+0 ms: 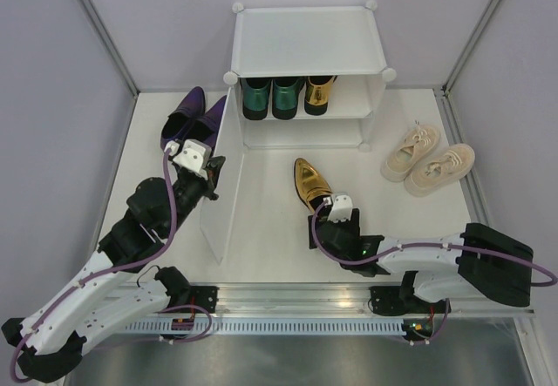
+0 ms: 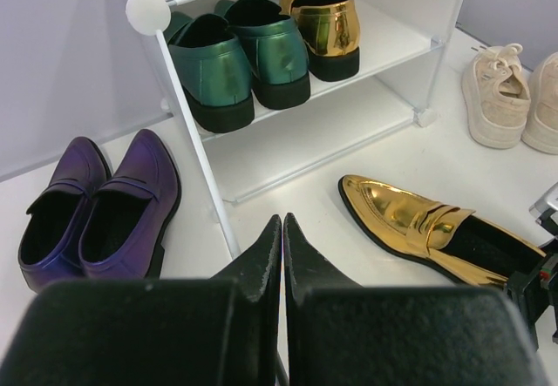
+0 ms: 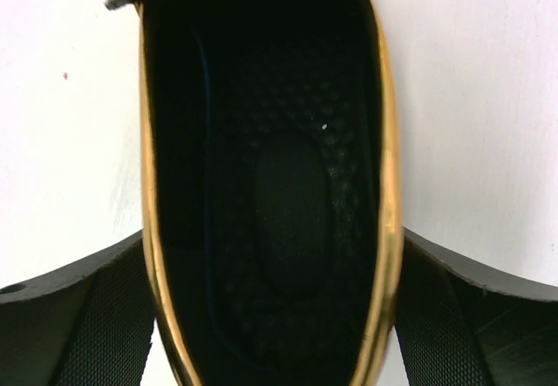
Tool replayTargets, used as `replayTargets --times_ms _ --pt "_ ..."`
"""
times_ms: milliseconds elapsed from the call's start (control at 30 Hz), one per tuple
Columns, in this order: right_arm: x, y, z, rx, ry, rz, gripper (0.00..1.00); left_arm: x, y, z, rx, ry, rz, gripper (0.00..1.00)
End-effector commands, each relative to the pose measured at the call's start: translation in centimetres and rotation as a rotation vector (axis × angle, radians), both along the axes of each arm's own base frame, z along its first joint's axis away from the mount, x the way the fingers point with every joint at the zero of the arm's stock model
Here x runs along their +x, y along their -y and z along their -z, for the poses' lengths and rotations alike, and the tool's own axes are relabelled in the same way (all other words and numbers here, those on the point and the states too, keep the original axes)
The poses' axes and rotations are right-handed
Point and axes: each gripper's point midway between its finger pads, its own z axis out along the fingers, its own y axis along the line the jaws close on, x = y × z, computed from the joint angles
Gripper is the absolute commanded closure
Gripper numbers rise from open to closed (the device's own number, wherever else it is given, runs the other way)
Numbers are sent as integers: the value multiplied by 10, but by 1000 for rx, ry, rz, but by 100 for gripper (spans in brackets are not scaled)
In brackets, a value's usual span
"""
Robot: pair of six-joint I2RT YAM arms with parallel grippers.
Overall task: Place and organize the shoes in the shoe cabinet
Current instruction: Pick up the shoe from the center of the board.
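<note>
One gold loafer [image 1: 309, 181] lies on the floor in front of the shoe cabinet [image 1: 305, 42], toe pointing away. My right gripper [image 1: 336, 219] stands open at its heel, one finger on each side of the gold rim [image 3: 388, 186]. The other gold loafer [image 2: 324, 24] and the green loafers [image 2: 235, 64] stand on the cabinet's upper shelf. My left gripper [image 2: 282, 220] is shut, its tips in the air above the swung-open door panel [image 1: 222, 186]. The purple shoes [image 2: 96, 203] sit left of that door. The beige sneakers [image 1: 429, 161] lie on the right.
The cabinet's lower shelf [image 2: 331, 129] holds nothing. Grey walls close in the white floor on the left, back and right. The door panel stands between the purple shoes and the cabinet's opening.
</note>
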Motion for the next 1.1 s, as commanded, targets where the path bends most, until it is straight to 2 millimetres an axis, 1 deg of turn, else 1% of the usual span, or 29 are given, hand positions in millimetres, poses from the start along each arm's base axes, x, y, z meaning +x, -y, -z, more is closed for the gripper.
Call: replayTargets --times_ms 0,133,233,267,300,367,400,467,500,567,600,667,700,767,800,833,867,933,967,1033,1067 --pt "2 -10 3 25 -6 -6 2 -3 -4 59 174 -135 4 98" --pt "0 -3 15 14 -24 19 2 -4 -2 59 172 -134 10 98" --pt "0 -1 16 19 -24 30 2 -4 -1 60 175 -137 14 98" --pt "0 -1 16 16 -22 29 4 -4 -1 60 174 -136 14 98" --pt "1 -2 14 22 -19 28 9 -4 -1 60 176 -137 16 98" --pt "1 -1 12 14 -15 28 16 -4 -2 60 175 -136 13 98" --pt "3 -2 9 13 -8 30 22 -5 -1 59 173 -135 16 98" --pt "4 0 6 -1 -2 33 30 -5 -1 59 173 -133 16 98" --pt "5 -2 2 2 4 33 37 -5 -1 59 173 -133 16 98" --pt "7 1 -1 -15 11 40 44 -5 -1 59 173 -133 16 98" --pt "9 -2 -8 -4 22 41 51 -5 -1 59 170 -133 16 98" --pt "11 -2 -16 -8 36 43 58 -5 -1 58 172 -130 16 98" --pt "12 2 -22 -22 44 47 67 -6 -1 59 173 -131 19 98" --pt "14 3 -33 -30 66 45 78 -6 -1 59 173 -131 19 98" --pt "17 3 -47 -10 90 52 86 -6 -1 59 173 -131 18 98" --pt "17 5 -52 -16 97 52 91 -6 -1 58 172 -130 19 98" --pt "19 7 -62 -5 113 49 99 -6 -1 58 172 -130 19 98" --pt "21 9 -75 3 128 50 99 -6 -1 59 174 -131 21 98" --pt "23 12 -87 27 143 54 99 -7 0 58 172 -129 22 98" --pt "24 16 -96 41 146 56 99 -6 -1 58 172 -127 19 98" --pt "25 20 -105 60 159 60 99 -7 -1 58 173 -127 18 98"
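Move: The gold shoe's heel end already sits between the right hand's open fingers; its middle lies about 7 cm ahead and 3 cm left, roughly 1 cm lower, toe pointing forward. From this hand the cabinet's front edge is some 21 cm ahead and 6 cm left, the open white door about 27 cm left and 10 cm ahead, and the beige shoes 25 cm right and 18 cm ahead. From the left hand the gold shoe is about 21 cm right, 4 cm ahead and 31 cm down. The gold shoe's heel is pinched from both sides as the right hand first settles about 1 cm lower, then closes its wide-open fingers by roughly a fifth. Keeping that grip, the hand lifts the heel some 7 cm up from the board, slowly at first and then faster, drifting slightly right and forward. ##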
